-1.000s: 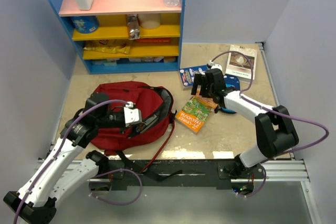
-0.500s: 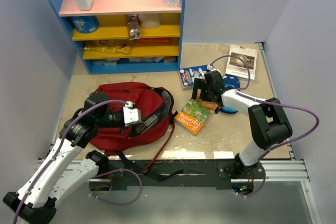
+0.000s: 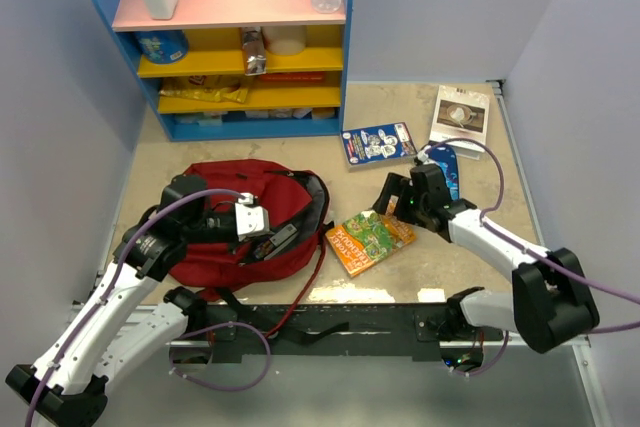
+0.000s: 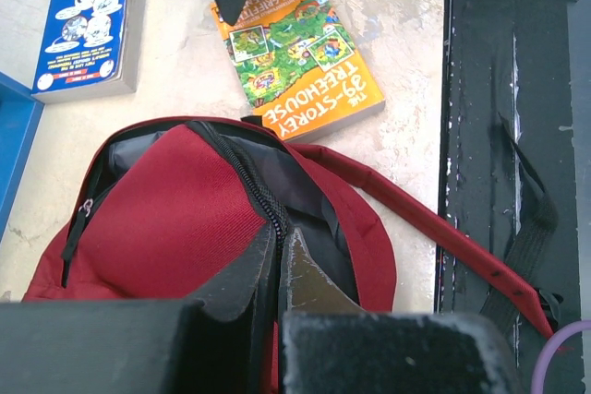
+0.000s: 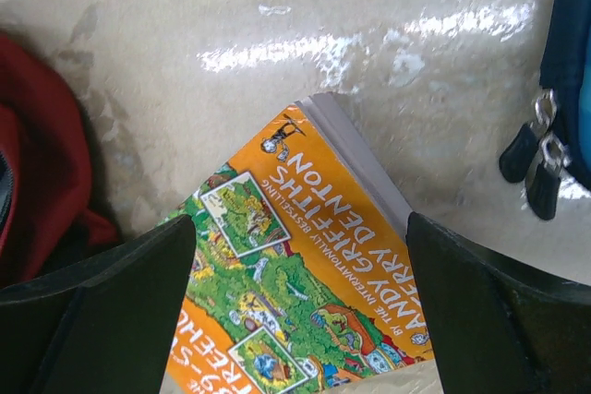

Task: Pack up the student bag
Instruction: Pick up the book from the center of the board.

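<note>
The student bag [image 3: 225, 237] is a dark red backpack lying flat at the left, its main zip gaping toward the right. My left gripper [image 3: 272, 239] is shut on the zip edge of the bag's opening [image 4: 263, 196], holding it up. An orange paperback [image 3: 368, 240] lies just right of the opening, with one corner close to the bag [image 4: 297, 60]. Over the book's far end my right gripper [image 3: 397, 199] stands open. Its fingers [image 5: 102, 306] straddle the cover [image 5: 305, 292] without pinching it.
A blue-covered book [image 3: 378, 143], a blue pencil case [image 3: 446, 161] and a white booklet [image 3: 461, 111] lie at the back right. The blue shelf unit [image 3: 230, 47] stands at the back left. A red strap [image 4: 434, 228] trails over the black base rail [image 4: 508, 136].
My right gripper has come nearer and lower, and the orange book has slid and turned toward the bag's opening. The left gripper keeps its hold on the zip edge.
</note>
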Robot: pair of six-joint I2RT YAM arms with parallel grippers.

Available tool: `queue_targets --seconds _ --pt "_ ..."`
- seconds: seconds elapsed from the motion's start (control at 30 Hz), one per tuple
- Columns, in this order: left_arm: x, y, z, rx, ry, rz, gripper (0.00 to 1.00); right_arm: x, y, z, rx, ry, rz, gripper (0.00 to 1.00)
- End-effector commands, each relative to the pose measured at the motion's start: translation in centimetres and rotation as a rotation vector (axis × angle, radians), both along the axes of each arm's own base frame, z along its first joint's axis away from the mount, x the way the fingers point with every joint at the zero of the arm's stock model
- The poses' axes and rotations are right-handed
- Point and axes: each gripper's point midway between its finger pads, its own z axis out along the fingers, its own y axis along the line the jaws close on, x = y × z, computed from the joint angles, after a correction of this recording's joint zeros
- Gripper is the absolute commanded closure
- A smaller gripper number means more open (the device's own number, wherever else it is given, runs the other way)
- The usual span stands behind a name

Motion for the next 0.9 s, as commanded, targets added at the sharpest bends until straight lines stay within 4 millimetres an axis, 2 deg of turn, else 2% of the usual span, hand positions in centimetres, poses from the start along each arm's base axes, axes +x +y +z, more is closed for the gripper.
queue_targets --seconds 0.0,0.1,0.23,0.4,0.63,0.87 --pt "-0.2 -1.1 3.6 -0.094 -0.077 -0.057 1.00 -2.2 2.7 1.5 0.178 0.026 0.029 0.01" --pt "-0.2 -1.1 3.6 -0.095 -0.076 -0.058 1.00 -3.0 3.8 1.5 0.214 0.044 0.066 0.01" --pt "-0.3 -1.0 3.4 -0.092 -0.074 -0.059 1.00 -3.3 5.2 3.7 0.256 -0.005 0.104 0.01" --pt "-0.3 -1.1 3.2 -0.094 -0.071 -0.062 1.00 -4.2 6.3 5.3 0.303 -0.027 0.146 0.02" --pt "-0.2 -1.1 3.0 -0.090 -0.063 -0.062 1.00 -6.5 6.6 4.3 0.377 -0.025 0.177 0.14" --pt "-0.1 -1.3 3.0 -0.093 -0.055 -0.065 1.00 -8.6 7.1 2.5 0.445 -0.005 0.192 0.35"
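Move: The orange-and-green book lies just below the right hand, its middle some 6 cm to the left, 5 cm back and 4 cm down. The blue pouch is about 10 cm ahead and 10 cm to the hand's right; the blue book is roughly 17 cm ahead and 4 cm left. The red bag's middle is about 33 cm left, level with the hand. From the left hand the orange book is some 8 cm ahead, 24 cm right and 20 cm below. The orange book's right-hand end is pushed back and to the left by the right hand, which travels about 8 cm back and 5 cm left, lifting some 3.5 cm on the way and sinking again. Its left side rolls up nearly 20 degrees, and the wide-open fingers begin closing, by about a third, with the right finger at the book's end edge. The left hand stays shut at the bag's zipped rim. ##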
